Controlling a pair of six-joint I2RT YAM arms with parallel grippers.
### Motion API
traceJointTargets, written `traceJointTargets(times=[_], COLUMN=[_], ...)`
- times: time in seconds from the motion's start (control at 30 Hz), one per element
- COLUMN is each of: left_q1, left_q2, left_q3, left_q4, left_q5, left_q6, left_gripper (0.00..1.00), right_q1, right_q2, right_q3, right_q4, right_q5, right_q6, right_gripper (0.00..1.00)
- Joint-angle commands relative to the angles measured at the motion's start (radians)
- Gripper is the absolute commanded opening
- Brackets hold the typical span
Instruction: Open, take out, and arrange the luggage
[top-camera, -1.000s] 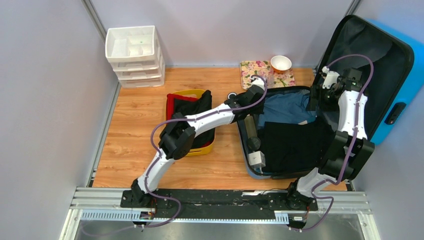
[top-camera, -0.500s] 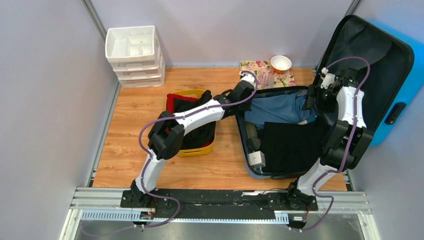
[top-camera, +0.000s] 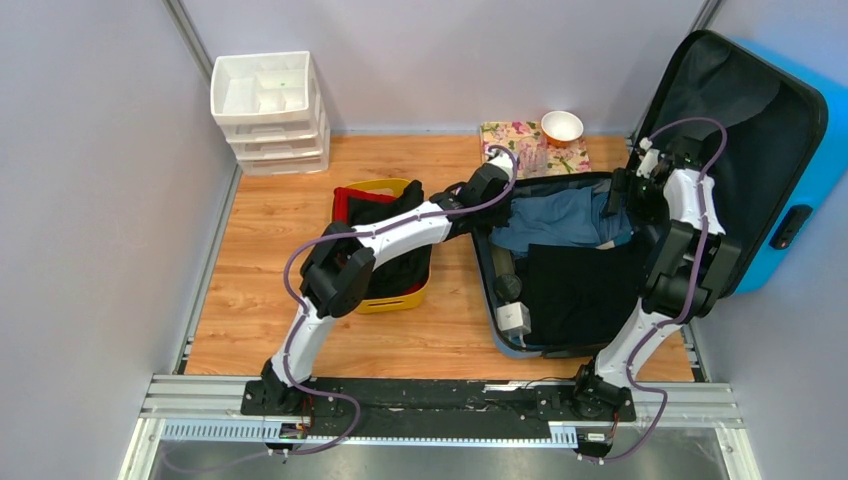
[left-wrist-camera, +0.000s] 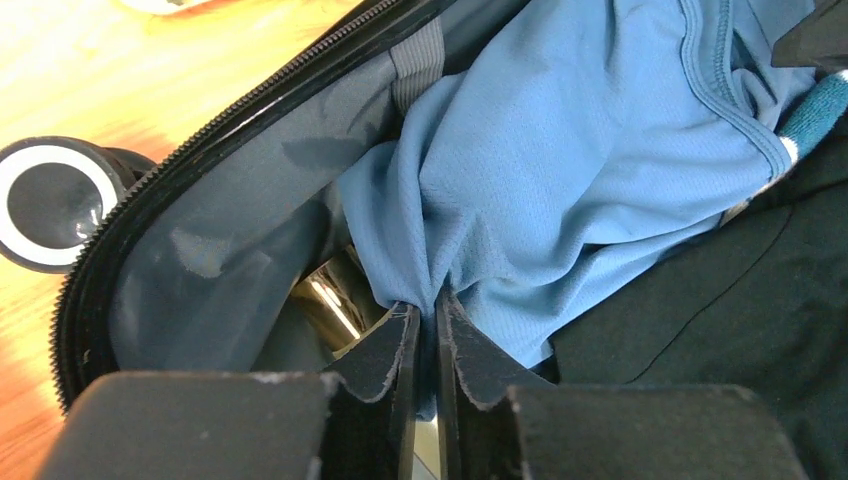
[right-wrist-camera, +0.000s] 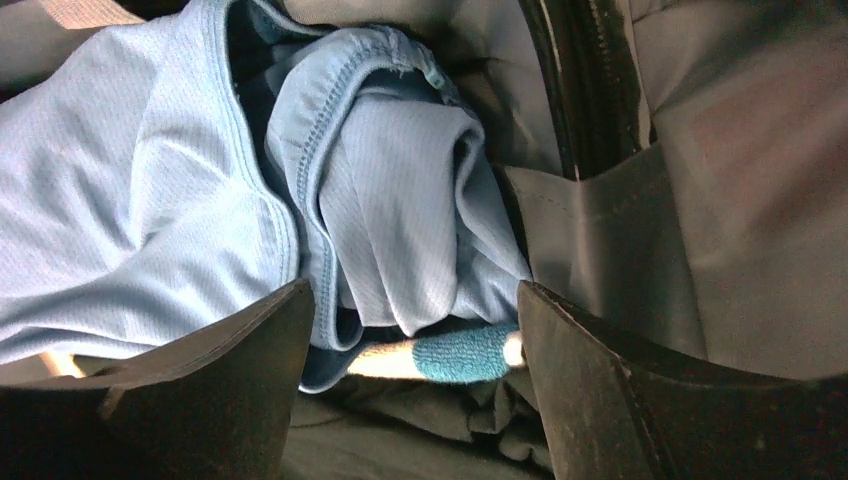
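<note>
The blue luggage (top-camera: 790, 130) lies open at the right, its lid upright against the wall and its dark grey lining showing. A blue shirt (top-camera: 565, 215) lies in its far half above a black garment (top-camera: 580, 285). At the luggage's left rim my left gripper (left-wrist-camera: 422, 300) is shut on a fold of the blue shirt (left-wrist-camera: 580, 150). My right gripper (right-wrist-camera: 412, 292) stands open over the shirt's collar end (right-wrist-camera: 400, 200), with a teal and white cloth roll (right-wrist-camera: 455, 355) between its fingers, untouched. From above, the right gripper (top-camera: 617, 203) is at the shirt's right end.
A yellow tub (top-camera: 400, 303) holding black and red clothes stands left of the luggage, under my left arm. White drawers (top-camera: 268, 105) stand at the back left. A floral tray (top-camera: 510, 140) and a bowl (top-camera: 562, 126) sit behind the luggage. A white box (top-camera: 512, 318) lies inside its near left.
My left gripper has drawn back to the luggage's left rim, pulling the blue shirt flatter and wider. The right gripper has shifted slightly left over the shirt's right end and its jaws stand wider.
</note>
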Motion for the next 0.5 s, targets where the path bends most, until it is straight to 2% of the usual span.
traceJointTargets(times=[0.0,0.07,0.1,0.2,0.27,0.3,0.47], left_q1=[-0.003,-0.003,-0.004,-0.003,-0.004,-0.006,-0.015], left_q2=[0.022,0.028,0.032,0.045,0.054,0.066,0.109], left_q3=[0.028,0.028,0.027,0.028,0.034,0.042,0.062], left_q4=[0.055,0.054,0.055,0.06,0.057,0.054,0.035], left_q5=[0.039,0.051,0.059,0.082,0.085,0.085,0.119], left_q6=[-0.011,-0.027,-0.036,-0.068,-0.091,-0.103,-0.142], left_gripper=[0.23,0.32,0.44,0.63,0.67,0.74,0.76], right_q1=[0.051,0.063,0.074,0.089,0.091,0.089,0.089], right_q2=[0.018,0.03,0.037,0.073,0.098,0.124,0.178], right_q3=[-0.024,-0.039,-0.05,-0.05,-0.042,-0.039,0.002], right_q4=[0.141,0.177,0.185,0.193,0.175,0.164,0.078], right_q5=[0.134,0.161,0.169,0.2,0.198,0.192,0.107], right_q6=[0.052,0.063,0.065,0.063,0.055,0.051,0.031], right_gripper=[0.83,0.83,0.84,0.84,0.84,0.83,0.74])
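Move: Between the left fingertips is a narrow pinch of the blue shirt; the main bunch at its left end lies about 3 cm below, 1 cm back and 2 cm right. The shirt's right-hand bunch is some 6 cm below the right hand, 2 cm ahead and 2 cm left. The black clothes lie about 14 cm back and 7 cm left of the right hand; a white box sits some 21 cm straight back from the left hand. Opening wide from its nearly shut pinch, the left hand lets go of the blue shirt and sinks about 3 cm with a slight drift right, its fingers spreading either side of the shirt's left end. The right hand, fingers staying wide open, first reaches forward about 2 cm, then mostly drops, 5 to 6 cm in all with a little leftward travel, to straddle the shirt's right-hand bunch. ##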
